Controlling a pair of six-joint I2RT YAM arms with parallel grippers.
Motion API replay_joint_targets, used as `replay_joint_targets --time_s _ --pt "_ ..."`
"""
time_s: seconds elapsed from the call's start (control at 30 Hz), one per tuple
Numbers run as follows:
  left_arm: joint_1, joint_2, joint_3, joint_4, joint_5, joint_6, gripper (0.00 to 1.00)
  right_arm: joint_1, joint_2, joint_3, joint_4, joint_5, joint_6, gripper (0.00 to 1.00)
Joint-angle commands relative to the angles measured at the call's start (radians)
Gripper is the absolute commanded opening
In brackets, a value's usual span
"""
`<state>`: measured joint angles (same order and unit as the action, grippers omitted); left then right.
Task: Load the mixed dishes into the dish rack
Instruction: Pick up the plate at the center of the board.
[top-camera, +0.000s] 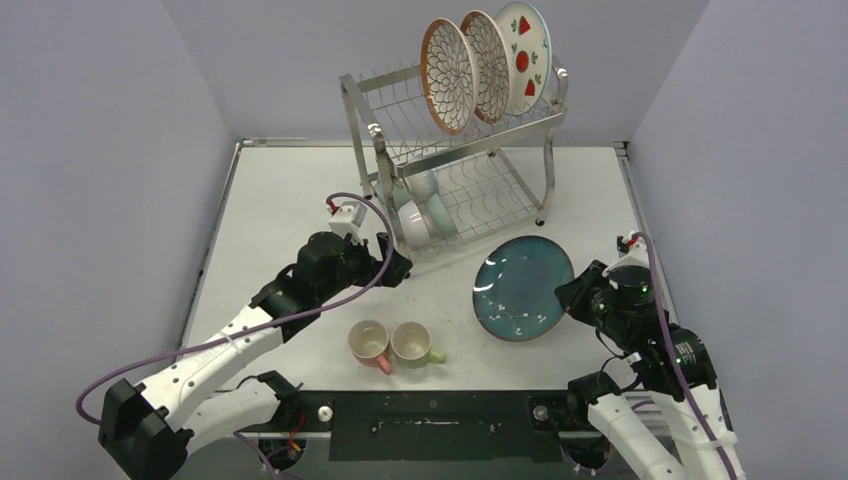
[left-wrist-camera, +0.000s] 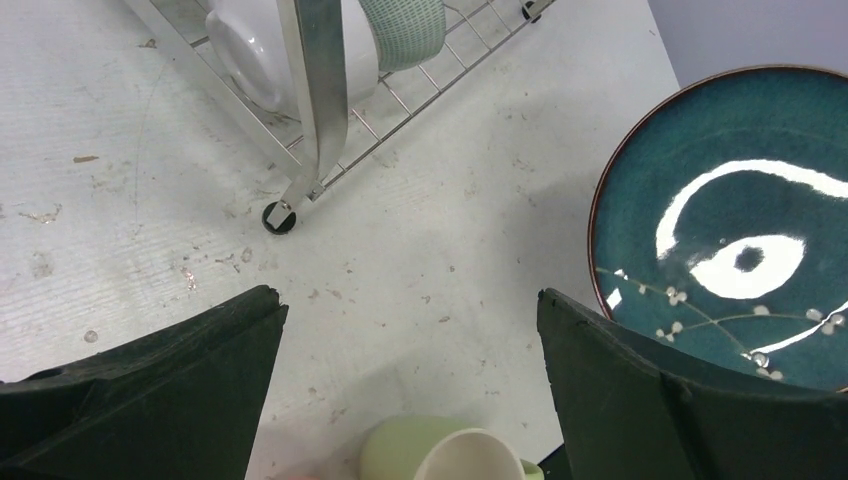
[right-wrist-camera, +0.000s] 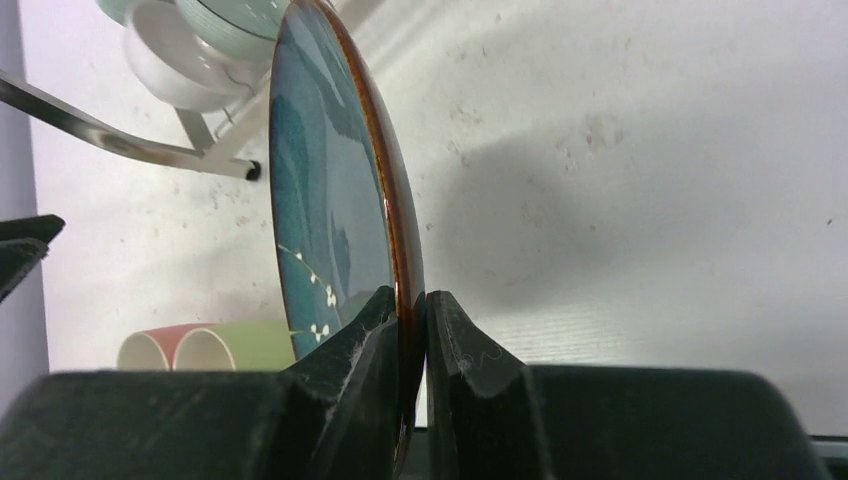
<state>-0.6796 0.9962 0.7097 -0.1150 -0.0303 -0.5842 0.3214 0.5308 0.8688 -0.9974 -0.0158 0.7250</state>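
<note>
The steel dish rack (top-camera: 400, 110) stands at the back with two petal-pattern plates (top-camera: 447, 75) and a strawberry plate (top-camera: 525, 50) upright on its top tier. A white bowl (top-camera: 415, 228) and a mint bowl (left-wrist-camera: 405, 30) sit in the lower tier. My right gripper (right-wrist-camera: 412, 300) is shut on the rim of a teal plate (top-camera: 522, 288), held tilted on edge above the table, right of centre. A pink mug (top-camera: 368, 343) and a green mug (top-camera: 413, 343) stand upright near the front. My left gripper (left-wrist-camera: 410, 300) hangs open and empty beyond the mugs, near the rack's front foot (left-wrist-camera: 279, 217).
Grey walls close in the white table (top-camera: 290, 190) on three sides. The left arm's purple cable (top-camera: 360, 205) loops up close to the rack's left post. The black arm-base bar (top-camera: 430, 420) lies just in front of the mugs.
</note>
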Motion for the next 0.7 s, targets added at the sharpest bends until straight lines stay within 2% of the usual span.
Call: replay_joint_targets --time_s 0.0,0.23,0.4,0.53,0.67 --pt "0.008 -0.071 0.116 -0.156 0.030 -0.007 0.97 -0.001 0.045 0.195 0.124 0.013 -0.039 0.00" --pt "0.013 -0.119 0.349 -0.426 0.058 0.091 0.97 0.000 0.165 0.441 0.140 -0.004 -0.116 0.00" --pt "0.014 -0.145 0.511 -0.588 0.000 0.238 0.97 -0.001 0.278 0.609 0.202 -0.083 -0.154 0.00" --pt "0.014 -0.193 0.547 -0.618 -0.072 0.346 0.97 -0.001 0.374 0.772 0.242 -0.139 -0.188 0.00" --pt "0.014 -0.256 0.497 -0.592 -0.131 0.428 0.97 -0.001 0.488 0.959 0.272 -0.197 -0.193 0.00"
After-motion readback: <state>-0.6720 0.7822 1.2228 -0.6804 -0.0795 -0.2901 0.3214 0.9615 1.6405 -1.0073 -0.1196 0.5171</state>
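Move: The right hand already holds the teal plate by its right rim. The free left part of the rack's upper shelf lies about 25 cm ahead, 26 cm left and 12 cm above this hand. On that shelf, the nearest brown-rimmed plate's centre is 29 cm ahead, 22 left and 22 up; the red-patterned plate's is 34 ahead, 11 left, equally high. From the open left hand, the free shelf part is some 16 cm ahead, 2 right and 13 up. Up steeply, some 21 cm, the right hand carries the teal plate towards the upper shelf, edging forward and late on slightly left; its closed fingers keep the rim pinched while the wrist tips up about 20 degrees and turns a little counter-clockwise. The empty left hand rises too, also going left and back from the rack, tilting up, fingers open. ##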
